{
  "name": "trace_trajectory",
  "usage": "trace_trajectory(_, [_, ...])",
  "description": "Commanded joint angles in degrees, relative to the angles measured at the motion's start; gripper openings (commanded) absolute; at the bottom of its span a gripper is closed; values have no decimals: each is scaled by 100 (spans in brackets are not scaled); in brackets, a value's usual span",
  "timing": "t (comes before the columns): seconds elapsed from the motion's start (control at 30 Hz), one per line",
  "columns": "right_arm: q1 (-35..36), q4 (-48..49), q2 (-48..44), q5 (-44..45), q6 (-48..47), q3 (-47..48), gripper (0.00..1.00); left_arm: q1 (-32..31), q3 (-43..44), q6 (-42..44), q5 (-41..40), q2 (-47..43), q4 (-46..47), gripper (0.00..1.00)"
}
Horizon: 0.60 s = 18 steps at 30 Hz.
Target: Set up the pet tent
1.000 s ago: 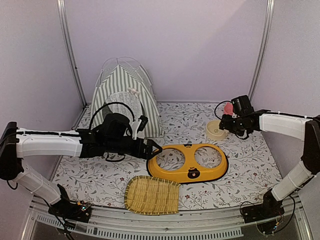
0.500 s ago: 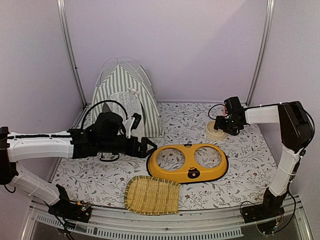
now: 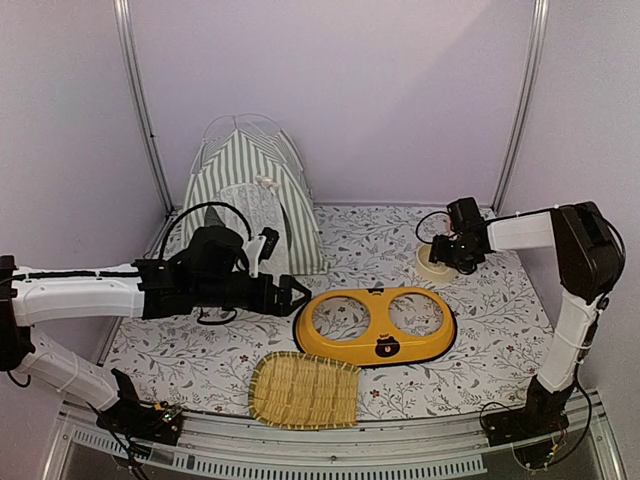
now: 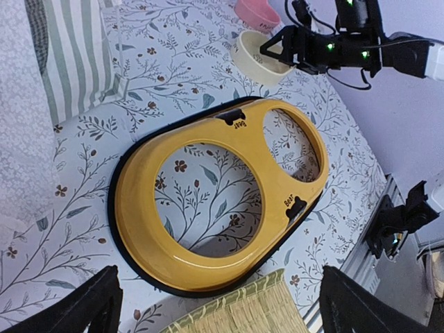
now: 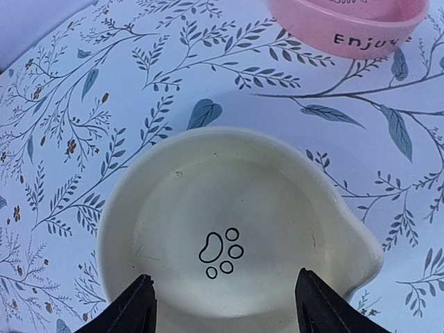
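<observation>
The pet tent point(image 3: 250, 195) stands upright at the back left, grey-green and white striped, with a white lace front. Its striped wall point(image 4: 73, 59) and lace point(image 4: 21, 146) fill the left edge of the left wrist view. My left gripper point(image 3: 297, 294) hovers open in front of the tent, to its right, by the left end of a yellow feeder. In its own view the left gripper point(image 4: 220, 291) has nothing between the fingers. My right gripper point(image 3: 443, 256) is far from the tent at the back right. That right gripper point(image 5: 223, 288) hangs open over a cream bowl point(image 5: 229, 236).
A yellow two-hole feeder stand point(image 3: 375, 325) lies mid-table and a woven bamboo tray point(image 3: 303, 390) lies near the front edge. The cream paw-print bowl point(image 3: 430, 262) and a pink bowl point(image 5: 347, 21) sit at the back right. A floral cloth point(image 3: 200, 355) covers the table.
The right arm has swung left and down until its gripper hangs over the cream bowl. The left arm has drawn back slightly to the left. The tent has not moved.
</observation>
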Motion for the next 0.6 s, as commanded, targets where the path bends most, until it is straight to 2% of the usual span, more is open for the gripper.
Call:
trace_trajectory(0.0, [-34, -564, -427, 467, -39, -145, 94, 47, -40, -38, -7, 33, 29, 99])
trace_trajectory(0.23, [-212, -593, -819, 597, -24, -333, 96, 53, -28, -64, -11, 35, 62, 99])
trace_trajectory(0.47, [-529, -510, -475, 352, -37, -327, 95, 48, -64, -75, -3, 21, 71, 99])
trace_trajectory(0.57, [-536, -531, -129, 173, -91, -159, 91, 45, -40, -71, -6, 10, 65, 99])
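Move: The right hand hangs open right over or just inside the cream bowl, whose middle is some 2 cm ahead, level sideways and about 2 cm below. The pink bowl stands about 15 cm ahead and 7 cm to the right; the yellow two-hole stand is centred roughly 18 cm back and 17 cm left. From the idle left hand the cream bowl is some 23 cm ahead, 32 cm right and 14 cm down. No grip on the cream bowl: the right hand, fingers still wide, moves about 6 cm right from the bowl's middle to its right-hand wall, drawing back some 2 cm. It hops up 2 to 3 cm, then sinks most of that again, turning slightly clockwise, so the fingers end to either side of the right rim. Touch on the rim can't be made out. ##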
